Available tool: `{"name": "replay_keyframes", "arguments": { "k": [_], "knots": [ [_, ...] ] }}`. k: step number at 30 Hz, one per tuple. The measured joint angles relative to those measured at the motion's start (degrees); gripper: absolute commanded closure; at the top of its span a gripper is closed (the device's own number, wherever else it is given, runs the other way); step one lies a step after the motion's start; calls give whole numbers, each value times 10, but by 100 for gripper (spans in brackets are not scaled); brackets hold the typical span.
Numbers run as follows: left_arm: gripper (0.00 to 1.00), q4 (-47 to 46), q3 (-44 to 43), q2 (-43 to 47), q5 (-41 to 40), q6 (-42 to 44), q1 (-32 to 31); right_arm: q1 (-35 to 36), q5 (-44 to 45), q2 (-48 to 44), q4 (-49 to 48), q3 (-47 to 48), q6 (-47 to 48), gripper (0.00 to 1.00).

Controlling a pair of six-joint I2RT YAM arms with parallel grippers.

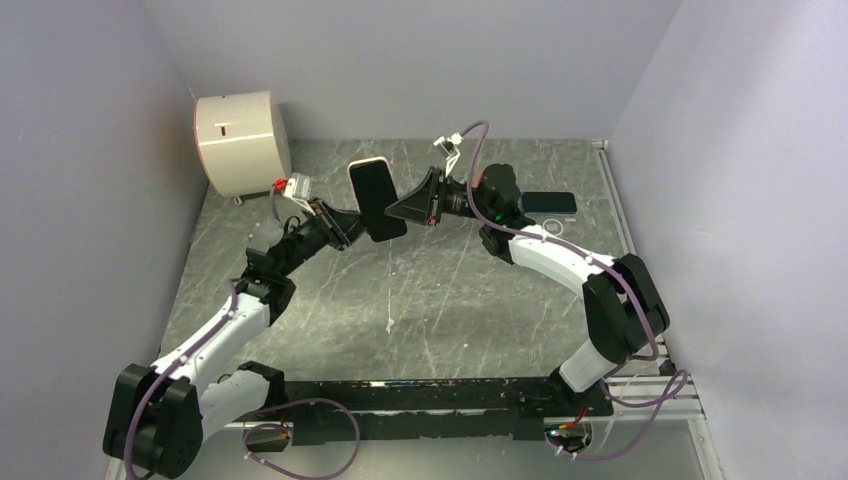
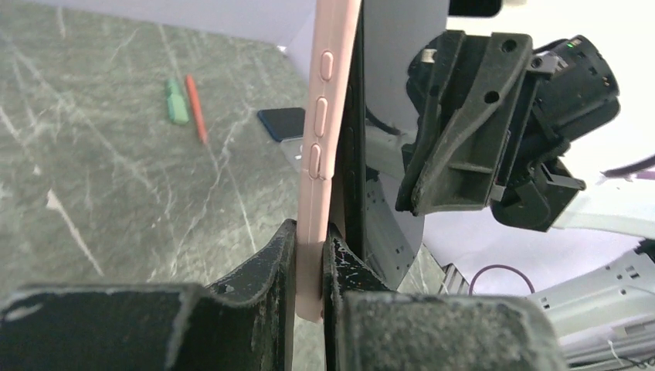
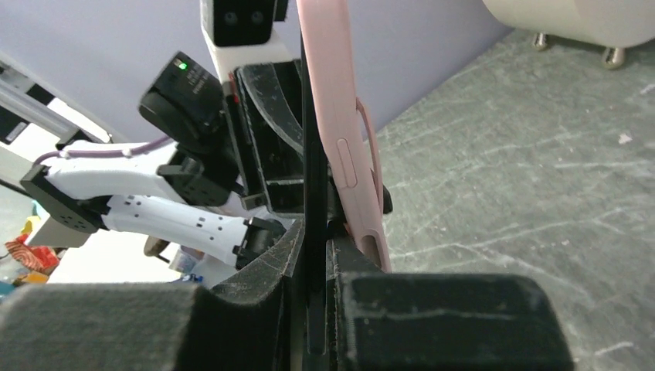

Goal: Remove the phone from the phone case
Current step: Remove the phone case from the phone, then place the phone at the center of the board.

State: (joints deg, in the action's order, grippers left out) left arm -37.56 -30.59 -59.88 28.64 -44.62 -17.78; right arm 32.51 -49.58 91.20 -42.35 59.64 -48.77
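A black phone (image 1: 376, 200) in a pink phone case (image 1: 367, 161) hangs upright in mid-air over the middle of the table, held from both sides. In the left wrist view my left gripper (image 2: 309, 233) is shut on the side edge of the pink phone case (image 2: 321, 147), and the black phone (image 2: 354, 162) stands just right of it, peeled apart from the case at that edge. From the right wrist camera, my right gripper (image 3: 315, 232) is shut on the thin black edge of the phone (image 3: 313, 147), with the phone case (image 3: 340, 131) bowing away to the right.
A white drum-shaped device (image 1: 242, 140) stands at the back left. A second, blue phone (image 1: 548, 203) lies at the back right beside a white ring (image 1: 553, 231). A green marker (image 2: 178, 101) and a red pen (image 2: 195, 108) lie on the marble table top (image 1: 420, 300).
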Motion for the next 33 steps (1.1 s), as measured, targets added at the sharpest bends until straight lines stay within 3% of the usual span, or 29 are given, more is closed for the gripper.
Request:
{"name": "replay_keyframes", "arguments": {
  "k": [5,9,17,25,33],
  "knots": [
    [97,104,-14,30,-71,11,-5,-1,-5,-13,54,-21,41,100],
    [97,129,-28,32,-152,10,12,0,-30,-20,104,-43,64,100],
    [97,185,-39,38,-229,14,11,-1,-37,-35,174,-70,98,100],
    [97,306,-37,111,-316,30,11,-55,120,-116,201,-131,97,100],
    [97,399,-14,177,-348,49,11,-84,332,-129,196,-196,17,100]
  ]
}}
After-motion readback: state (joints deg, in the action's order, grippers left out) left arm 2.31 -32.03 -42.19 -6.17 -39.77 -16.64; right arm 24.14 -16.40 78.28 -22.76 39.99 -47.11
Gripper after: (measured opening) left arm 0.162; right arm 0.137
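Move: The left hand already grips the pink case by its near edge, the case's middle about 5 cm ahead and 2 cm right. The right hand already pinches the partly freed phone, its middle about 2 cm ahead and 2 cm left. From the right hand, some 28 cm lower, the red stick lies about 30 cm ahead and 20 cm right, the blue phone about 27 cm ahead and 41 cm right. Keeping hold, left hand draws the case about 11 cm left while right takes the phone down and right. ##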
